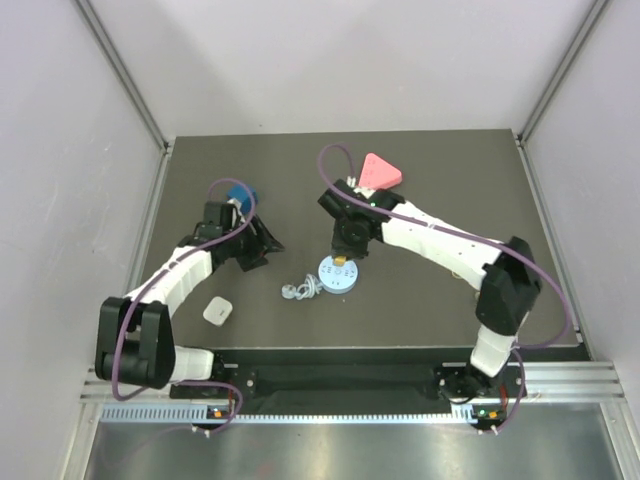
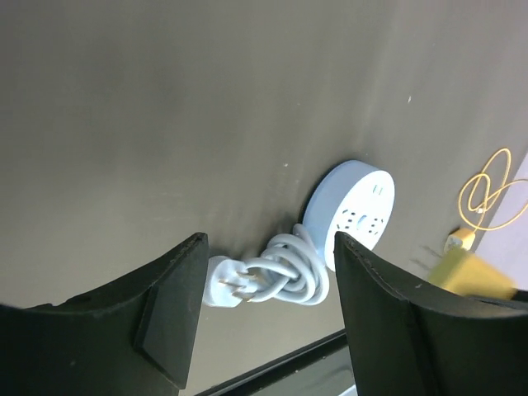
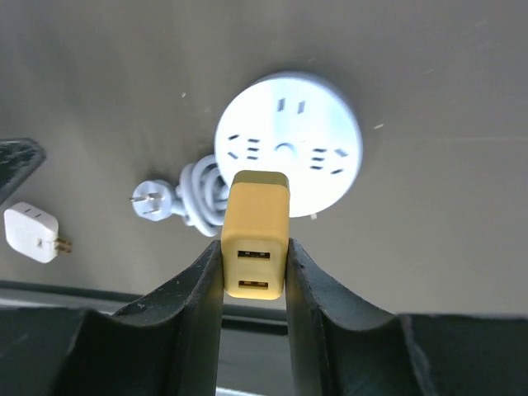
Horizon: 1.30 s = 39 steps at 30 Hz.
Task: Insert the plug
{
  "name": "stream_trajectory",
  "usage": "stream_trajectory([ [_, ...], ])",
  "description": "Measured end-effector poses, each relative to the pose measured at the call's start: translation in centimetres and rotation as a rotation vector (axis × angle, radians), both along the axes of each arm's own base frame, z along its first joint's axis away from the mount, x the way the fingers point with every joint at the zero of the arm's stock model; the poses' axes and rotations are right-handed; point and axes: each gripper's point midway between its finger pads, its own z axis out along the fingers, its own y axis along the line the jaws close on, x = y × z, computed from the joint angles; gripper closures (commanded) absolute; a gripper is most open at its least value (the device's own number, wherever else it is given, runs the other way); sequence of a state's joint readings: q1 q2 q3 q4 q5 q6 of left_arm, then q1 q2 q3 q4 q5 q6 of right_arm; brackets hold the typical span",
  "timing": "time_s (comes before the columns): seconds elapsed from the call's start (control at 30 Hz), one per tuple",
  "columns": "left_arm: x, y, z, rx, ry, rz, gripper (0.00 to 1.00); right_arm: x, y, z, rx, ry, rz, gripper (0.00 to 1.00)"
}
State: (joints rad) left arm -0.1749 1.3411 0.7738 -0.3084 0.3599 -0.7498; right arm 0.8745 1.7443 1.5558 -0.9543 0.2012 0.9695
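The plug (image 3: pixel 256 227) is a yellow block with two USB ports, and my right gripper (image 3: pixel 254 264) is shut on it. It hangs just above the round pale-blue power strip (image 3: pixel 289 148), over that strip's near edge. From above, the right gripper (image 1: pixel 345 245) stands over the strip (image 1: pixel 338 278) near the middle of the mat. My left gripper (image 1: pixel 262 243) is open with nothing between its fingers, to the left of the strip. In the left wrist view the strip (image 2: pixel 356 213) and its coiled cord (image 2: pixel 289 272) lie beyond the open left gripper (image 2: pixel 271 252), and the yellow plug (image 2: pixel 470 276) shows at the right.
The strip's white cord (image 1: pixel 300 290) with its pronged end (image 3: pixel 153 202) lies bundled left of the strip. A white adapter (image 1: pixel 218 311) rests near the front left. A pink triangular piece (image 1: pixel 380 171) and a blue object (image 1: pixel 238 193) sit farther back.
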Motion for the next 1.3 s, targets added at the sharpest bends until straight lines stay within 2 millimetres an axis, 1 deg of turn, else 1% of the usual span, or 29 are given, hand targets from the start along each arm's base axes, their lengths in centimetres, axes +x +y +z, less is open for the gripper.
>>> stream_trajectory([
  [0.07, -0.1, 1.0, 0.4, -0.009, -0.009, 0.010, 0.34, -0.1, 1.2, -0.9, 0.009, 0.038, -0.005, 1.00],
  [0.13, -0.5, 1.4, 1.0, -0.024, -0.033, 0.002, 0.34, -0.4, 1.9, -1.8, 0.010, 0.073, -0.014, 1.00],
  [0.2, -1.1, 1.6, 1.8, -0.038, -0.052, -0.014, 0.34, -0.6, 2.0, -2.4, 0.007, 0.098, -0.027, 1.00],
  [0.3, -1.7, 2.1, 2.4, -0.028, -0.075, -0.032, 0.35, -0.7, 2.2, -2.7, 0.006, 0.120, -0.038, 1.00],
  [0.47, -2.5, 2.9, 2.2, 0.011, -0.063, -0.039, 0.35, -0.9, 2.7, -3.3, 0.006, 0.152, -0.035, 1.00],
  [0.63, -2.6, 3.2, 2.5, 0.030, -0.076, -0.038, 0.35, -0.9, 2.4, -4.4, -0.016, 0.186, -0.038, 1.00],
  [0.73, -2.7, 3.2, 2.4, 0.031, -0.074, -0.040, 0.35, -0.6, 2.1, -4.7, -0.024, 0.196, -0.037, 1.00],
  [0.87, -2.8, 3.2, 2.4, 0.033, -0.072, -0.042, 0.36, 0.3, 2.1, -4.4, -0.018, 0.186, -0.036, 1.00],
  [0.97, -2.8, 3.2, 2.4, 0.036, -0.072, -0.042, 0.36, 1.0, 2.5, -3.8, -0.005, 0.171, -0.027, 1.00],
  [1.07, -2.8, 3.3, 2.3, 0.038, -0.070, -0.043, 0.36, 1.3, 2.8, -3.7, -0.003, 0.166, -0.016, 1.00],
  [1.3, -2.9, 3.5, 2.1, 0.050, -0.063, -0.036, 0.36, 0.9, 2.9, -5.0, -0.021, 0.201, 0.008, 1.00],
])
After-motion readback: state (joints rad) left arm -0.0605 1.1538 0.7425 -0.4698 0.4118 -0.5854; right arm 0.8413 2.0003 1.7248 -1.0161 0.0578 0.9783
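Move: The right hand, with the yellow plug in its closed fingers, is above the round power strip. The strip's middle is about 11 cm below, 1 cm ahead and 1 cm to the left. The strip's coiled cord lies some 9 cm left and 2 cm back of this hand, and the white adapter about 29 cm left and 8 cm back. From the left hand, the strip is roughly 14 cm to the right, 3 cm back and 6 cm down. Lower the yellow plug towards the left-hand outlet of the round power strip, about 5 cm down and 3 cm left overall, keeping your grip and tipping the right fingers some 10 degrees nearer to upright. Partway, lift about 1 cm while shifting 2 cm forward, then sink again. Meanwhile draw the open left gripper left, back and a little up, away from the strip. ##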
